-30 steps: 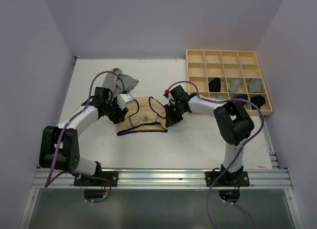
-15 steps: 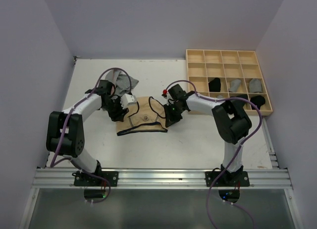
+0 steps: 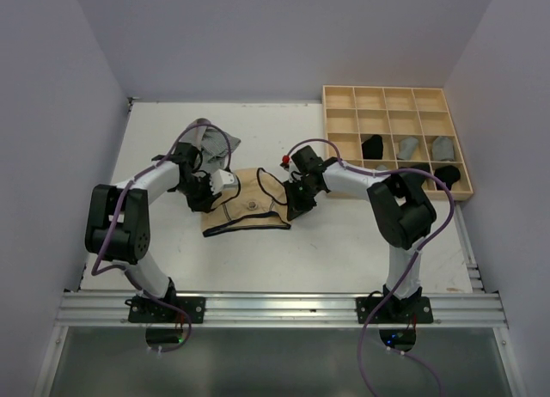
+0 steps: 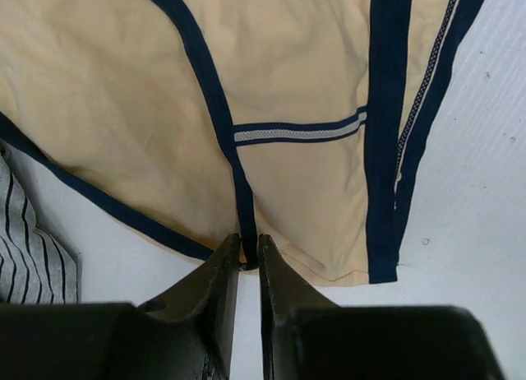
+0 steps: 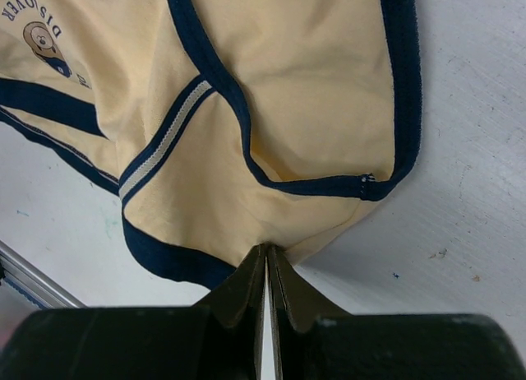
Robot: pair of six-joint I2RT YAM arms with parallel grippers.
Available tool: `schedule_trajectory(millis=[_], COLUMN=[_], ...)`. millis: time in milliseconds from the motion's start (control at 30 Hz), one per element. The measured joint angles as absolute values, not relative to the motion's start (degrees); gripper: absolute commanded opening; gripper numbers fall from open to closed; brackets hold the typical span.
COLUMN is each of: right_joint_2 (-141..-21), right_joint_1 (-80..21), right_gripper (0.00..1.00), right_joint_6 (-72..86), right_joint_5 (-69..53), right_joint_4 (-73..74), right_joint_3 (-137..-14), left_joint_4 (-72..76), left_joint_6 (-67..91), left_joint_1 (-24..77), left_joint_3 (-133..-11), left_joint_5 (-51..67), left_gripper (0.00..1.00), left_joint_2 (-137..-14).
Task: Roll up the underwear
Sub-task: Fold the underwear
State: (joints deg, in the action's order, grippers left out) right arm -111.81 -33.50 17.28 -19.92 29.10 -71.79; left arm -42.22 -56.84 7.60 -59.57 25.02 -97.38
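Tan-beige underwear (image 3: 249,204) with navy trim lies flat mid-table. My left gripper (image 3: 209,193) sits at its left edge. In the left wrist view the left gripper (image 4: 249,248) has its jaws drawn in on a navy trim strip of the underwear (image 4: 288,67), only a thin gap left. My right gripper (image 3: 292,204) is at the garment's right edge. The right wrist view shows the right gripper (image 5: 268,252) shut, pinching a fold of the tan underwear (image 5: 288,84) at its hem.
A grey striped garment (image 3: 213,139) lies behind the left gripper and shows at the left edge of the left wrist view (image 4: 29,248). The wooden grid tray (image 3: 326,139) stands at the back right, with rolled black (image 3: 372,145) and grey (image 3: 407,146) pieces in its cells.
My left gripper has shifted a little along the underwear's left edge and its jaws have closed in on the navy trim. The right gripper has kept its pinch and hardly moved.
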Motion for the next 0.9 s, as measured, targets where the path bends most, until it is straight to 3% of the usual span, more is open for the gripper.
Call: schedule_trajectory(millis=[167, 900], right_joint_2=[-111.85, -111.87], right_joint_1=[-33.41, -32.93], right_gripper=[0.09, 0.05], right_joint_6=[17.06, 13.45], right_joint_5=[-19.94, -20.01], right_joint_4=[29.10, 29.28], right_joint_3=[-71.81, -71.85], left_joint_4=[-43.29, -50.37], left_joint_6=[-58.08, -65.19], left_joint_1=[7.57, 4.19], left_joint_3=[-59.64, -60.03], left_joint_5=[24.53, 21.56], left_gripper=[0.00, 0.00], left_joint_2=[-97.32, -93.93])
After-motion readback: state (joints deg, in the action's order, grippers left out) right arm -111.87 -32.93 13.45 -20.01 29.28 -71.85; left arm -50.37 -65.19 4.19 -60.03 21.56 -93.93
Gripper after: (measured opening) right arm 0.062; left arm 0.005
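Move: The underwear's left corner lies right between my left fingertips, not a centimetre below. From that hand, the round print is about 13 cm to the right and level with it, and the middle of the grey striped cloth about 16 cm ahead and 1 cm to the right. For my right hand, which already pinches the right corner, that left corner is some 24 cm to the left and 2 cm ahead. I shut my left fingers on the underwear's left corner, then draw it up about 1.5 cm and back nearly 2 cm before pulling it some 3 cm to the left, away from my right hand. My right hand keeps its pinch on the opposite corner and stays nearly in place as the anchor. ##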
